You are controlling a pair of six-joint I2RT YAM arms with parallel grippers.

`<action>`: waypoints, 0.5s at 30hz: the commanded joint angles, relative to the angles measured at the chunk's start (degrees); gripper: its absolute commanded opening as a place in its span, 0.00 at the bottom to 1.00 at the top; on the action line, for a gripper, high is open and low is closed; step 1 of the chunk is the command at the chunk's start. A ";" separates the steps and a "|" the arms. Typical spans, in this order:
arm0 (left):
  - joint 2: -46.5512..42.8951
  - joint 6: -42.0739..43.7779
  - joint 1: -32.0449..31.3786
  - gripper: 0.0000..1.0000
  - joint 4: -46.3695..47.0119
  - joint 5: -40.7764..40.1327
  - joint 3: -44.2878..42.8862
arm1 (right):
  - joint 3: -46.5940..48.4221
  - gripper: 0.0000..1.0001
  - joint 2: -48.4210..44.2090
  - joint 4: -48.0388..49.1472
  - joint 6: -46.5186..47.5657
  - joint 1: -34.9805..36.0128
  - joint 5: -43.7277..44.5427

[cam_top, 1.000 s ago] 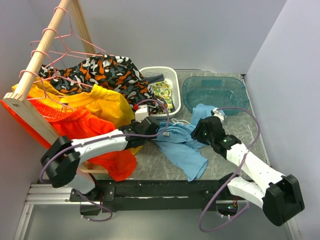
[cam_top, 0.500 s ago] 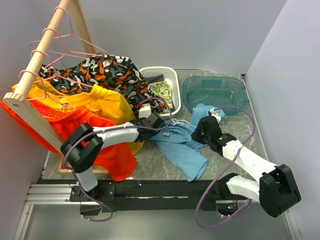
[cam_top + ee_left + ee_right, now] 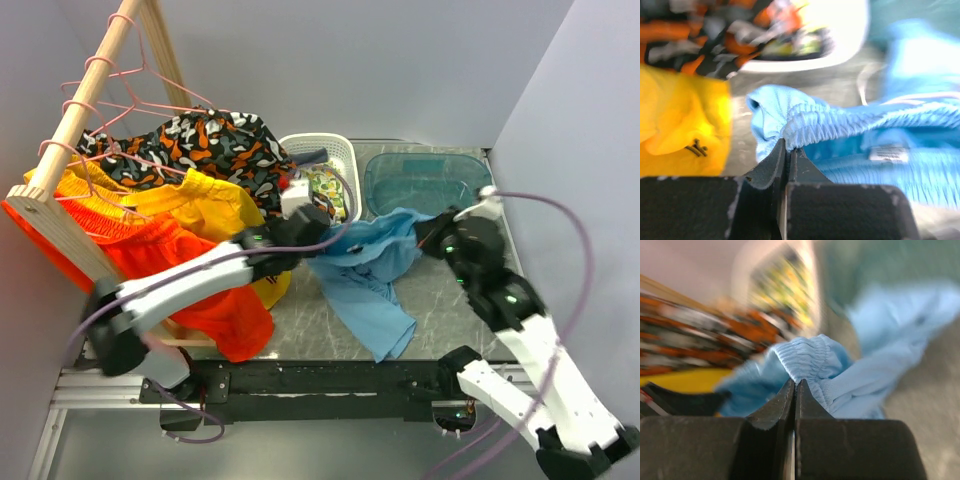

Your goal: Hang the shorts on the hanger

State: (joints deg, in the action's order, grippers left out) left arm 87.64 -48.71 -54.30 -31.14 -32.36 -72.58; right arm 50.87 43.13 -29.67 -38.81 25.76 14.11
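The light blue shorts [image 3: 372, 268] hang stretched between my two grippers, their legs trailing on the grey tabletop. My left gripper [image 3: 318, 252] is shut on the left end of the elastic waistband. In the left wrist view the ribbed band of the shorts [image 3: 850, 122] bunches right at the closed tips of the left gripper [image 3: 789, 146]. My right gripper [image 3: 428, 238] is shut on the right end, and the right wrist view shows the shorts [image 3: 810, 357] pinched in the right gripper [image 3: 795, 383]. The pink wire hanger [image 3: 150, 106] hangs empty on the wooden rail at the far left, apart from both grippers.
A wooden rack [image 3: 80, 110] carries more pink hangers with patterned black-orange shorts [image 3: 220, 145], yellow shorts [image 3: 200, 205] and an orange garment [image 3: 200, 295]. A white basket [image 3: 352, 180] and a teal tub [image 3: 470, 170] stand at the back. Walls close in left and right.
Both grippers have shut on the waistband. The right arm has risen and swung right, the left has moved toward the basket, and the shorts' top edge is lifted and pulled out between them.
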 commanded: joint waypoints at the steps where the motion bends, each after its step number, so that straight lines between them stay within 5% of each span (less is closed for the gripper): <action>1: -10.37 8.17 -0.36 0.01 1.08 8.17 -8.18 | 12.55 0.00 -3.23 -5.04 1.98 0.96 0.05; 9: -16.00 13.46 -2.30 0.01 1.96 16.00 -19.08 | 30.84 0.00 -1.13 -10.48 5.40 1.22 0.83; 15: -13.99 14.43 -2.30 0.01 1.52 17.07 -22.00 | 35.34 0.00 1.51 -13.04 7.95 1.22 8.20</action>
State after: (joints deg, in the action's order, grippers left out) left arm 72.36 -36.67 -56.60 -30.59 -17.80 -92.55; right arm 83.22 42.68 -40.60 -33.69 26.65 16.25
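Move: Pinching the blue shorts' waistband at both ends, the left hand has the empty hangers roughly 30 cm left, 10 cm ahead and 22 cm above, and the white basket about 20 cm ahead, 5 cm right, 11 cm below. From the right hand those hangers are some 52 cm left, 13 cm ahead and 15 cm above; the shorts' middle lies about 12 cm left, 5 cm back, 16 cm below, and the teal tub 22 cm ahead, 5 cm right, 20 cm below. Hoisting the shorts by the waistband, both hands keep their pinch and rise together, quickly at first and then slowing, the left by about 25 cm and the right about 20 cm, each easing back some 5 cm. Both tip their fingers up by roughly 20 degrees; the left also rolls its left side down and turns clockwise. ##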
